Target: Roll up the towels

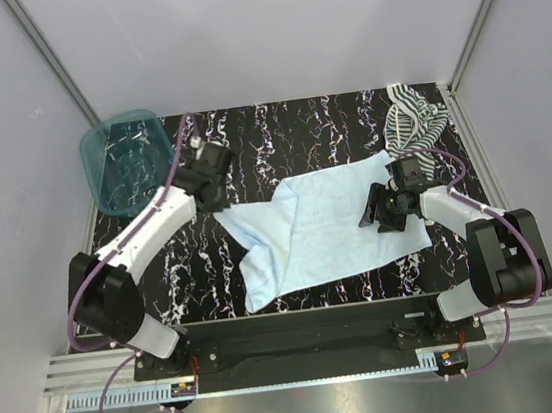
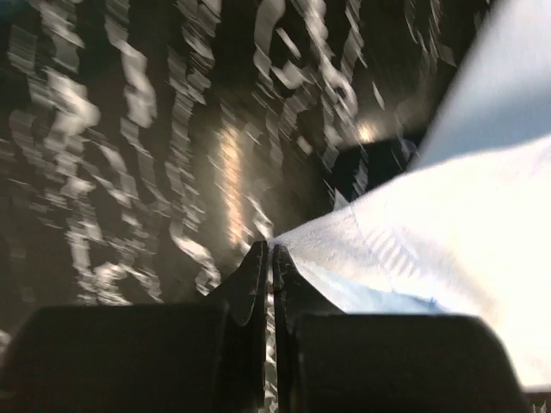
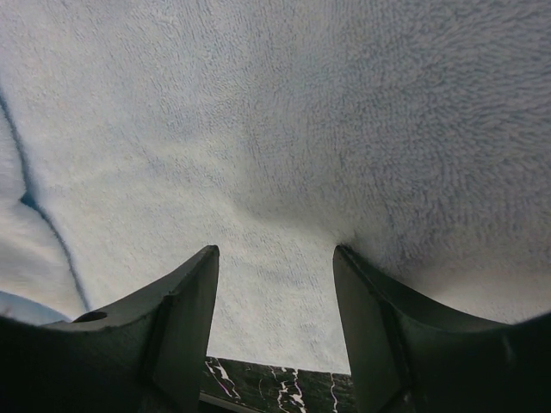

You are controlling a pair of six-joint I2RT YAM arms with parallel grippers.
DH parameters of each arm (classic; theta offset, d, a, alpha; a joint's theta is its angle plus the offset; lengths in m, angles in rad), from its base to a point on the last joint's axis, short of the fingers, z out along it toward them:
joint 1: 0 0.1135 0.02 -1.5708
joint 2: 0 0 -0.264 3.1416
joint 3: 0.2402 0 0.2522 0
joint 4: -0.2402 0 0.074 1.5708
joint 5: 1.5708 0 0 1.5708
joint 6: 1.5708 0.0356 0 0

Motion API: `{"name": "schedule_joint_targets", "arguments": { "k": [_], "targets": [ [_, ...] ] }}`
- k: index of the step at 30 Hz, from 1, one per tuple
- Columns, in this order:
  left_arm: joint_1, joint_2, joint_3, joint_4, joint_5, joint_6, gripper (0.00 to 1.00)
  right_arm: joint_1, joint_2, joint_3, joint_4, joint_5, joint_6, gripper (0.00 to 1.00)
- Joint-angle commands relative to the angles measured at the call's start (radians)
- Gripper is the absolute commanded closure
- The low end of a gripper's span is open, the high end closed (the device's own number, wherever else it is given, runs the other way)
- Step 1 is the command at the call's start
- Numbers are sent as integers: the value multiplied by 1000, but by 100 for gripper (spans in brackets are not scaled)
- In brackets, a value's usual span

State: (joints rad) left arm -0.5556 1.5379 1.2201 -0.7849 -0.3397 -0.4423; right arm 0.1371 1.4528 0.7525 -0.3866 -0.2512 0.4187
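Observation:
The pale blue towel (image 1: 324,226) lies spread and partly creased across the middle of the table. Its left corner (image 2: 293,241) runs up into the tips of my left gripper (image 2: 272,249), which is shut on that corner; from above, this gripper (image 1: 217,202) sits at the towel's left edge. My right gripper (image 1: 383,215) rests on the towel's right part. In the right wrist view the right gripper (image 3: 275,254) stands open, its fingers (image 3: 194,284) pressed on the terry cloth (image 3: 275,129). The striped towel (image 1: 412,121) lies crumpled at the back right corner.
A translucent blue basket (image 1: 101,173) stands at the back left, beside my left arm. The black marbled tabletop (image 1: 276,126) shows around the towels, and its near edge (image 3: 258,379) shows just behind the right fingers. White walls close in the table on three sides.

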Motion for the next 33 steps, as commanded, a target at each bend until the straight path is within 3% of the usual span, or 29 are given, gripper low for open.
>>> {"name": "schedule_joint_targets", "arguments": {
  "k": [1, 7, 8, 9, 10, 12, 15, 21, 25, 26, 27, 30, 33],
  "targets": [
    [127, 20, 117, -125, -176, 134, 100, -1, 11, 16, 22, 1, -6, 37],
    [249, 157, 216, -203, -301, 206, 99, -1, 26, 34, 20, -16, -1, 38],
    [258, 160, 213, -205, -309, 209, 90, -1, 26, 33, 20, -17, -1, 38],
    [278, 162, 205, -200, -323, 206, 73, -1, 21, 28, 22, -17, 0, 38],
    [290, 157, 185, -194, -331, 202, 31, -1, 20, 27, 22, -19, -1, 38],
    [328, 143, 165, -192, -346, 185, 25, 1, 20, 22, 23, -20, 2, 38],
    [341, 94, 153, -211, -338, 159, 9, -1, 20, 19, 22, -25, 2, 38],
    [339, -100, 49, -172, -96, 134, 8, -1, 9, 41, 12, -13, 0, 39],
    [336, -227, -65, -105, 207, 76, 10, -1, -28, 87, -32, -2, -3, 38],
    [333, -299, -130, -64, 276, 32, 11, -1, -90, 88, -47, 50, -1, 34],
    [329, -300, -160, -48, 284, 31, 12, -1, -136, 88, -49, 100, 12, 34],
    [315, -518, -317, 27, 333, -138, 12, -7, -337, 24, -19, 286, 69, 21],
    [316, -605, -419, 56, 445, -246, 13, -30, -396, 4, -37, 306, 106, 10]
  ]
}}
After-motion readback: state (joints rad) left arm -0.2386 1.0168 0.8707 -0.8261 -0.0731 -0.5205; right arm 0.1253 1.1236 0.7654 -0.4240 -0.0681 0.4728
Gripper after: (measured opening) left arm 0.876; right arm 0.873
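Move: The left hand holds the far-left corner of the blue towel in shut fingers. The laying spot for it is bare table some 9 cm to the left, 5 cm ahead and 12 cm below; the blue bin's middle is about 25 cm left and 18 cm ahead, while the towel's near-left corner lies roughly 19 cm back and 4 cm right. From the right hand, the flat part's middle is 12 cm left, 1 cm ahead and 3 cm below, the striped towel 18 cm right and 22 cm ahead. Sweeping leftward some 16 cm, and at first about 5 cm forward and slightly up, the left hand flings the held corner out towards the bin side, rolling its left side up; it opens wide midway, letting go well above the table, then draws back and right over the towel, rolling back. The right hand stays with its fingertips on the towel, then near the end rises about 9 cm, fingers tipping outward and opening wider. ##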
